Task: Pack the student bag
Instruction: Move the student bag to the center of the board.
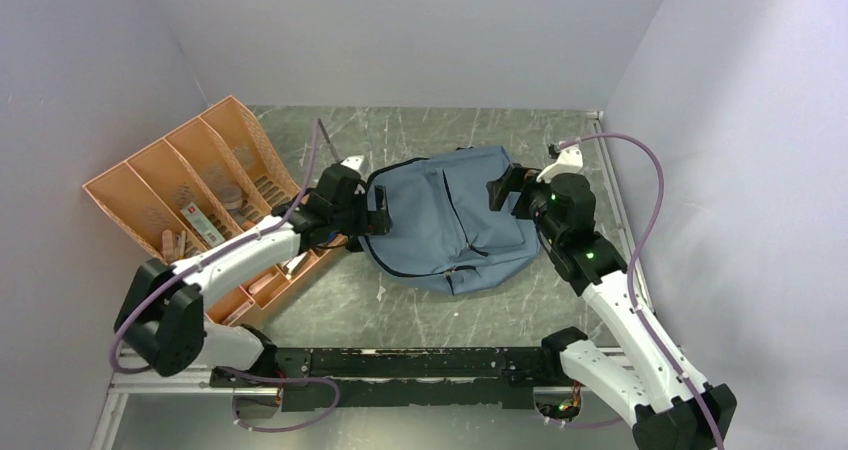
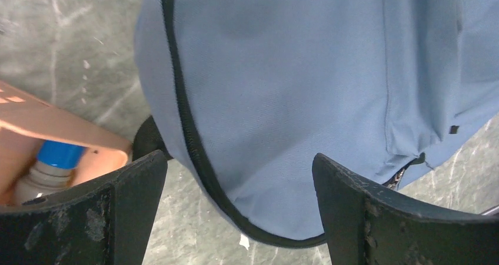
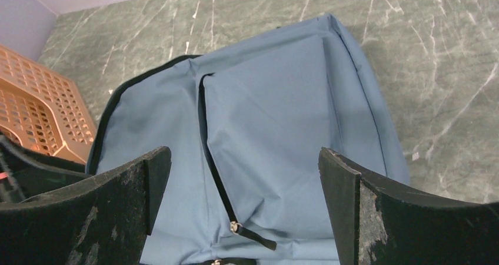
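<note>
The grey-blue student bag (image 1: 450, 220) lies flat on the dark marble table, front pocket up, with its black zippers closed. My left gripper (image 1: 378, 215) hovers open at the bag's left edge. In the left wrist view the black-trimmed rim of the bag (image 2: 282, 88) sits between the spread fingers of the gripper (image 2: 238, 161), untouched. My right gripper (image 1: 500, 192) stands open over the bag's right end. In the right wrist view the bag (image 3: 270, 118) fills the gap of that gripper (image 3: 244, 156), and a black zipper pull (image 3: 254, 235) lies just below it.
An orange plastic compartment tray (image 1: 150, 200) leans at the left, holding small items, among them a bottle with a blue cap (image 2: 59, 154). Its perforated wall (image 3: 35, 112) shows left of the bag. Pale walls close in on three sides.
</note>
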{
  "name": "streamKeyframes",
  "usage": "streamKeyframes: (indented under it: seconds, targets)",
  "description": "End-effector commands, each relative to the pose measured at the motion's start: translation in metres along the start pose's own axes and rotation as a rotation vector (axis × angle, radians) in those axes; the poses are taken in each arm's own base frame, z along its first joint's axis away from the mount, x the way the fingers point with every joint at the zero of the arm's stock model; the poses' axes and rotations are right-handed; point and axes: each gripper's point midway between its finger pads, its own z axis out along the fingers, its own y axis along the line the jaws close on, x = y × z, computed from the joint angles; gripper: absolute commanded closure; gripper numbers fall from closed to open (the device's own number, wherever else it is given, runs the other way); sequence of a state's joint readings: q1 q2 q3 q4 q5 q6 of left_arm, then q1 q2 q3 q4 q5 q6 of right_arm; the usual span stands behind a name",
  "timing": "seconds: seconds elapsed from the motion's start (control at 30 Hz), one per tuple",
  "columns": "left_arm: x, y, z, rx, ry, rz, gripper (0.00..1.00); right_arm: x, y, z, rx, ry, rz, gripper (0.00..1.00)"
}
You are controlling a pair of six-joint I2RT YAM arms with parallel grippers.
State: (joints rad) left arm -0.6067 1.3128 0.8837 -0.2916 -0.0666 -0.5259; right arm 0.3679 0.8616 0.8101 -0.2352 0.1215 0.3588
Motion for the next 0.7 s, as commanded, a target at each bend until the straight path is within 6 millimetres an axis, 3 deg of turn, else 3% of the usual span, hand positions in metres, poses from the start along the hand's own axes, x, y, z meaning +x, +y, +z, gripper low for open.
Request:
streamKeyframes:
  seconds: [0.0,0.07,0.2,0.27,0.33,0.43,0.53,0.57,0.67]
  targets:
    - [0.014,-0.014,0.018,-0.009,0.051,-0.012,0.04,0.003,-0.003,-0.006,0.0,-0.027,0.023,0.0]
    - [0.02,-0.024,0.026,0.016,0.083,0.005,0.2,0.008,-0.003,-0.009,-0.011,-0.026,0.028,0.0]
    - [0.016,-0.056,0.045,0.085,0.11,0.034,0.75,0.015,-0.002,-0.014,-0.03,-0.03,0.034,0.0]
    - [0.008,-0.08,0.059,0.127,0.116,0.055,0.93,0.015,-0.003,-0.015,-0.032,-0.031,0.034,0.0]
    - [-0.008,-0.111,0.067,0.177,0.111,0.094,0.95,0.014,-0.003,-0.017,-0.03,-0.034,0.033,0.0]
    - [-0.049,-0.161,0.073,0.257,0.054,0.143,0.95,0.008,-0.004,-0.021,-0.02,-0.046,0.031,0.0]
    - [-0.096,-0.204,0.072,0.344,-0.016,0.155,0.95,0.0,-0.007,-0.026,-0.004,-0.072,0.034,0.0]
    - [-0.124,-0.225,0.062,0.39,-0.063,0.161,0.95,-0.002,-0.007,-0.028,0.0,-0.079,0.038,0.0]
    - [-0.153,-0.253,0.062,0.439,-0.086,0.177,0.95,-0.006,-0.008,-0.033,0.007,-0.098,0.052,0.0]
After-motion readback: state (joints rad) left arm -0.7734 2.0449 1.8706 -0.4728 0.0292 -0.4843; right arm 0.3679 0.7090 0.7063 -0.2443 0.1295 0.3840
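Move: The student bag's left edge lies almost under the left hand, about 2 cm to its right and 6 cm below; the bag's middle is some 15 cm to the right and 3 cm ahead. The black strap tab sticks out about 7 cm to the hand's left and 2 cm back, with the blue-capped bottle in the organizer some 13 cm left and 1 cm back. From the right hand, the bag's left edge is level fore and aft, about 28 cm left and 18 cm lower. The student bag's cloth beside the zip on its left edge gets pinched as the left hand sinks about 5 cm, easing to the right, and shuts its open fingers. Keeping hold, the hand then sweeps fast to the right, about 15 cm, forward and up some 10 cm each, turning slightly clockwise. The right hand, open and empty, draws back a little. ##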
